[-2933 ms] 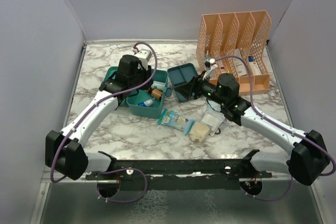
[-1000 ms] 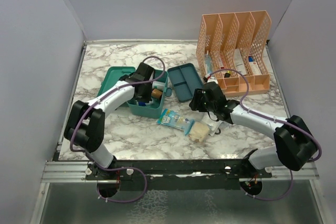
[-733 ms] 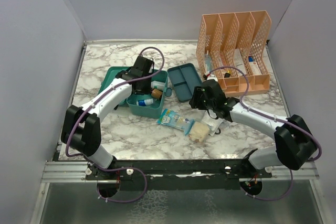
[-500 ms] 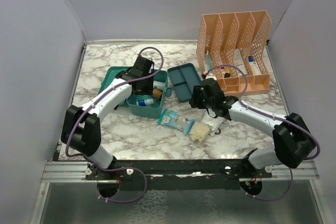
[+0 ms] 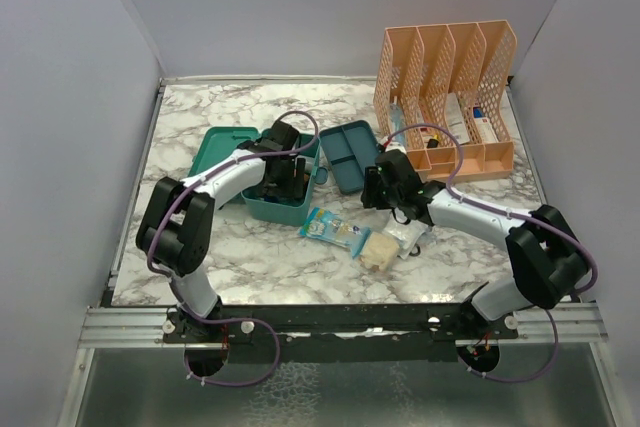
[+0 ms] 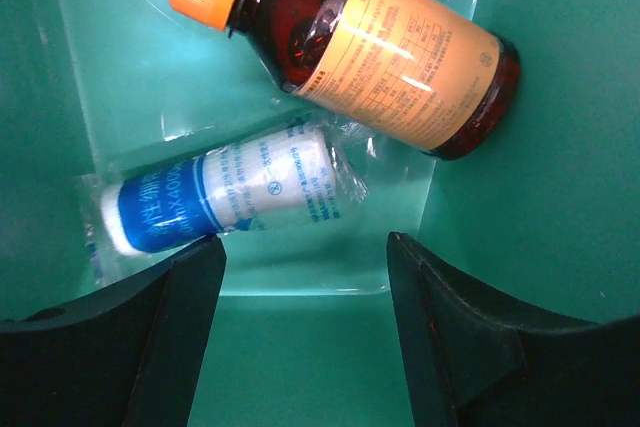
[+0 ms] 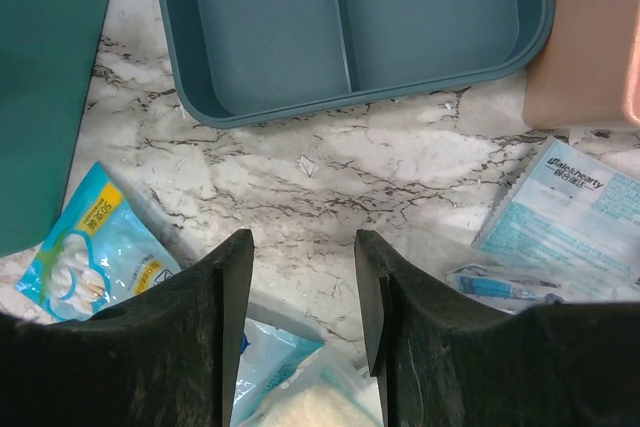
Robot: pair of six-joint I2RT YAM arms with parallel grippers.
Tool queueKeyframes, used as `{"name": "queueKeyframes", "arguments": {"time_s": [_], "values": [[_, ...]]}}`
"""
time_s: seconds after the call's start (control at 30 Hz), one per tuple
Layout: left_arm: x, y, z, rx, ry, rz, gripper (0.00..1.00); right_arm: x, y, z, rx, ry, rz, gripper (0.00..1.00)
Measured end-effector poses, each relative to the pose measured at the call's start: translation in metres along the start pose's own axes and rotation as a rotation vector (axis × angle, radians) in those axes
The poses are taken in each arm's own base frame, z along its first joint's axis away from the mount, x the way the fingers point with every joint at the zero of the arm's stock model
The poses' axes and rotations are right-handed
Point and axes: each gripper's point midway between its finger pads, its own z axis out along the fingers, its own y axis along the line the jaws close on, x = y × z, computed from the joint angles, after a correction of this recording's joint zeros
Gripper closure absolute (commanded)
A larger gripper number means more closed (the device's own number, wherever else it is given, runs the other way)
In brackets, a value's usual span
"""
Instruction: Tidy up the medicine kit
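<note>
The teal medicine kit box (image 5: pixel 285 209) stands left of centre with its lid (image 5: pixel 220 145) lying open to the left of it. My left gripper (image 5: pixel 283 175) is down inside the box, open and holding nothing (image 6: pixel 305 267). On the box floor just ahead of it lie a wrapped blue-and-white roll (image 6: pixel 225 197) and a brown bottle with an orange cap (image 6: pixel 370 37). The divided insert tray (image 5: pixel 350 152) sits on the marble to the right of the box. My right gripper (image 5: pixel 372 185) hovers open over bare marble just short of the tray (image 7: pixel 350 27), with nothing between its fingers (image 7: pixel 303 247).
A blue snack-like packet (image 5: pixel 333 229), a clear bag of white pads (image 5: pixel 380 249) and a white-blue sachet (image 7: pixel 570 207) lie on the marble near the right gripper. The peach lattice organizer (image 5: pixel 450 97) stands at the back right with boxes in it.
My left gripper has opened inside the box, and the wrapped roll now lies free on the floor. The right arm has come down over the marble.
</note>
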Motion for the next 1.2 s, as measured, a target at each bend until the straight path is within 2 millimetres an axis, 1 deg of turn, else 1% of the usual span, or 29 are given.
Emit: {"name": "queueKeyframes", "arguments": {"time_s": [0.07,0.13,0.27,0.37,0.47,0.63,0.87,0.97,1.07,1.1,1.13,1.2], "values": [[0.005,-0.001,0.007,0.002,0.027,0.003,0.30,0.000,-0.001,0.000,0.004,0.000,-0.007,0.55],[0.009,-0.001,0.011,0.003,0.046,0.005,0.34,0.001,-0.002,0.001,0.009,0.001,-0.009,0.55],[0.016,-0.002,0.021,-0.002,0.079,0.009,0.56,0.005,-0.005,0.005,0.023,0.013,-0.019,0.55],[0.019,0.000,0.027,-0.015,0.094,0.009,0.65,0.006,-0.007,0.008,0.033,0.020,-0.021,0.55],[0.016,0.004,0.027,-0.038,0.078,0.009,0.75,0.004,-0.007,0.009,0.037,0.017,-0.018,0.55],[0.008,0.012,0.026,-0.088,0.038,0.009,1.00,0.002,-0.009,0.010,0.043,0.014,-0.015,0.55],[-0.011,0.020,0.011,-0.135,-0.057,0.008,1.00,0.002,-0.011,0.011,0.047,0.017,-0.019,0.55],[-0.021,0.021,0.002,-0.144,-0.100,0.010,1.00,0.002,-0.012,0.011,0.049,0.016,-0.017,0.55],[-0.034,0.020,-0.012,-0.141,-0.155,0.019,1.00,0.002,-0.012,0.011,0.049,0.016,-0.017,0.55],[-0.035,0.020,-0.013,-0.140,-0.158,0.024,1.00,0.002,-0.012,0.011,0.049,0.016,-0.017,0.55],[-0.045,0.017,-0.022,-0.133,-0.194,0.022,1.00,0.002,-0.012,0.011,0.049,0.016,-0.017,0.55],[-0.057,0.016,-0.030,-0.130,-0.228,0.024,1.00,0.002,-0.012,0.011,0.049,0.016,-0.017,0.55]]}}
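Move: The left hand is open inside the green box. The blue-and-white bottle on the box floor lies about 3 cm to its left, 2 cm ahead and 4 cm below. The amber bottle is some 4 cm ahead and 2 cm right of the hand, with the white bottle about 8 cm ahead and 2 cm right, both roughly 3 cm lower. From the right hand, the blue-and-white bottle is about 21 cm left and 2 cm ahead. Down first, about 3 cm with its fingers still open, the left hand sinks to the blue-and-white bottle near the box floor. It shuts the fingers fully there while edging left and forward, then climbs some 8 cm up and forward over the bottles, shut and empty, with its fingertips swinging forward. ##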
